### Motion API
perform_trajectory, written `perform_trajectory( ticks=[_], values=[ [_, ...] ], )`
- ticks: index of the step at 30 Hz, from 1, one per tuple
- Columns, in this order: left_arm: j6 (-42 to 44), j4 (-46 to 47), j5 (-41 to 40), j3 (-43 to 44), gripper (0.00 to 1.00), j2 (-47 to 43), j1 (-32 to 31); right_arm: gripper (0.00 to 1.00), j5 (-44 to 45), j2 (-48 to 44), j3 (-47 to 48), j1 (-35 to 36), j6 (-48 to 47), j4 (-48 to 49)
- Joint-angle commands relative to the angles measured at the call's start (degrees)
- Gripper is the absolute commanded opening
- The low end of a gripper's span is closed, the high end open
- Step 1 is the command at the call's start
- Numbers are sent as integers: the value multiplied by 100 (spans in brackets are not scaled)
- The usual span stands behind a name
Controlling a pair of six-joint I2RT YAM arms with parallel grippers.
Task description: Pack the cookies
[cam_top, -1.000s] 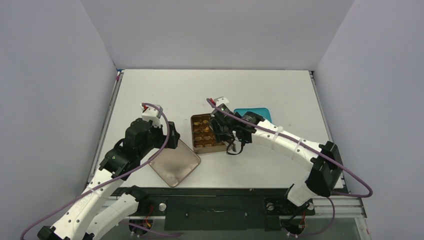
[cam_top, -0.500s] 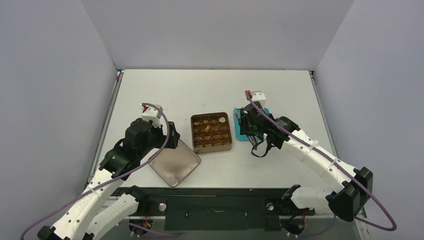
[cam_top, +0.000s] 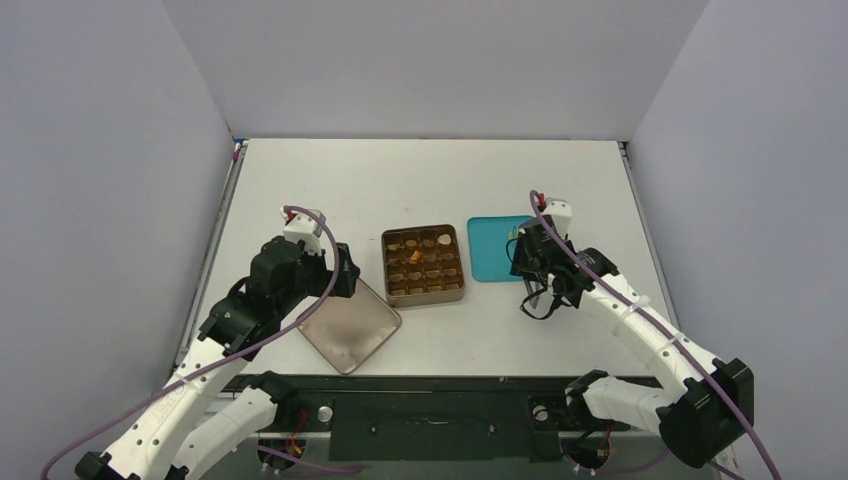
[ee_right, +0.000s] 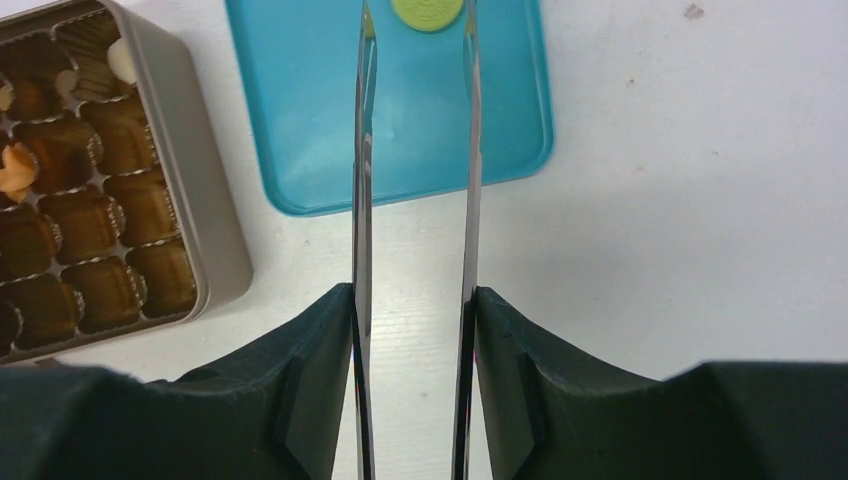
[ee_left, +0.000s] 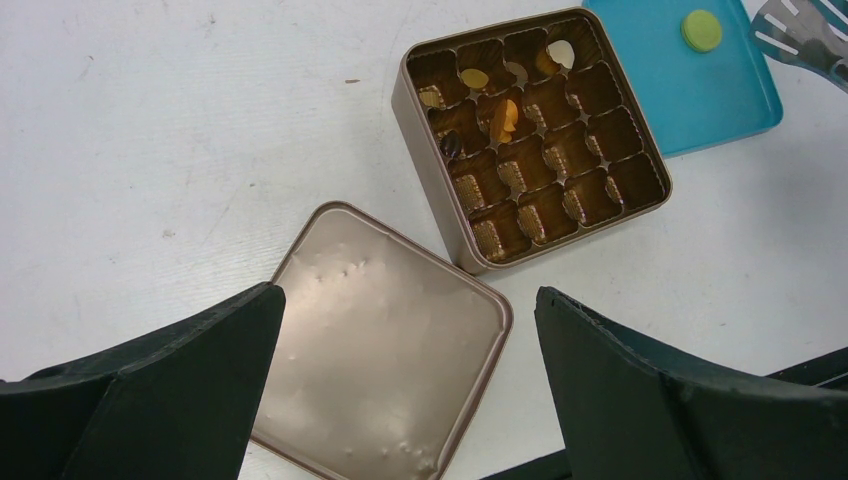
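Note:
Several cookies, tan [ee_left: 474,78], orange [ee_left: 505,118] and dark [ee_left: 450,146], lie in compartments of the open gold tin [cam_top: 424,299] [ee_left: 430,170] [ee_right: 190,160]. One green cookie [ee_left: 702,30] [ee_right: 425,12] rests on the blue tray [cam_top: 495,262] [ee_right: 300,120]. My right gripper [cam_top: 530,262] [ee_right: 413,300] is shut on the long metal tweezers [ee_right: 362,200] [ee_left: 800,30]. Their two arms stand apart, one on each side of the green cookie. My left gripper [cam_top: 345,275] [ee_left: 408,300] hangs open above the tin's lid [cam_top: 348,325] [ee_left: 385,330], holding nothing.
The lid lies flat at the tin's near left, close to the table's front edge. The blue tray sits just right of the tin. Grey walls enclose the white table on three sides.
My right arm has swung right with the tweezers, from over the tin to over the blue tray. The left arm has not moved.

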Motion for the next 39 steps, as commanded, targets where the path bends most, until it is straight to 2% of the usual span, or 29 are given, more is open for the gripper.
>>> perform_trajectory(
  ticks=[1,15,39],
  values=[
    [-13,124,5,70,97,-54,29,43,-146,-85,-243,-272,141,529],
    [-13,124,19,65,97,-26,29,46,-440,590,-471,-578,201,1211],
    [-4,134,32,78,97,-7,38,45,-538,1457,-69,-797,9,1522]
  ],
)
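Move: The right hand, holding the tongs by their middle, has the green cookie about 10 cm ahead, in line sideways and some 14 cm below. The blue tray's middle lies about 2 cm nearer than the cookie and 2 cm to its left; the cookie box is centred roughly 18 cm left of this hand and 4 cm ahead. From the idle left hand the green cookie is about 12 cm ahead, 31 cm right and 21 cm below. The right hand keeps its part-open grip on the tongs and sinks about 7 cm while easing some 4 cm forward, carrying the spread tips down over the blue tray to either side of the green cookie. After a small drift to the right at the start the descent runs nearly straight, the wrist tipping the tongs a little steeper, and at the end it levels off and only slides forward, the jaws not yet squeezed shut. ##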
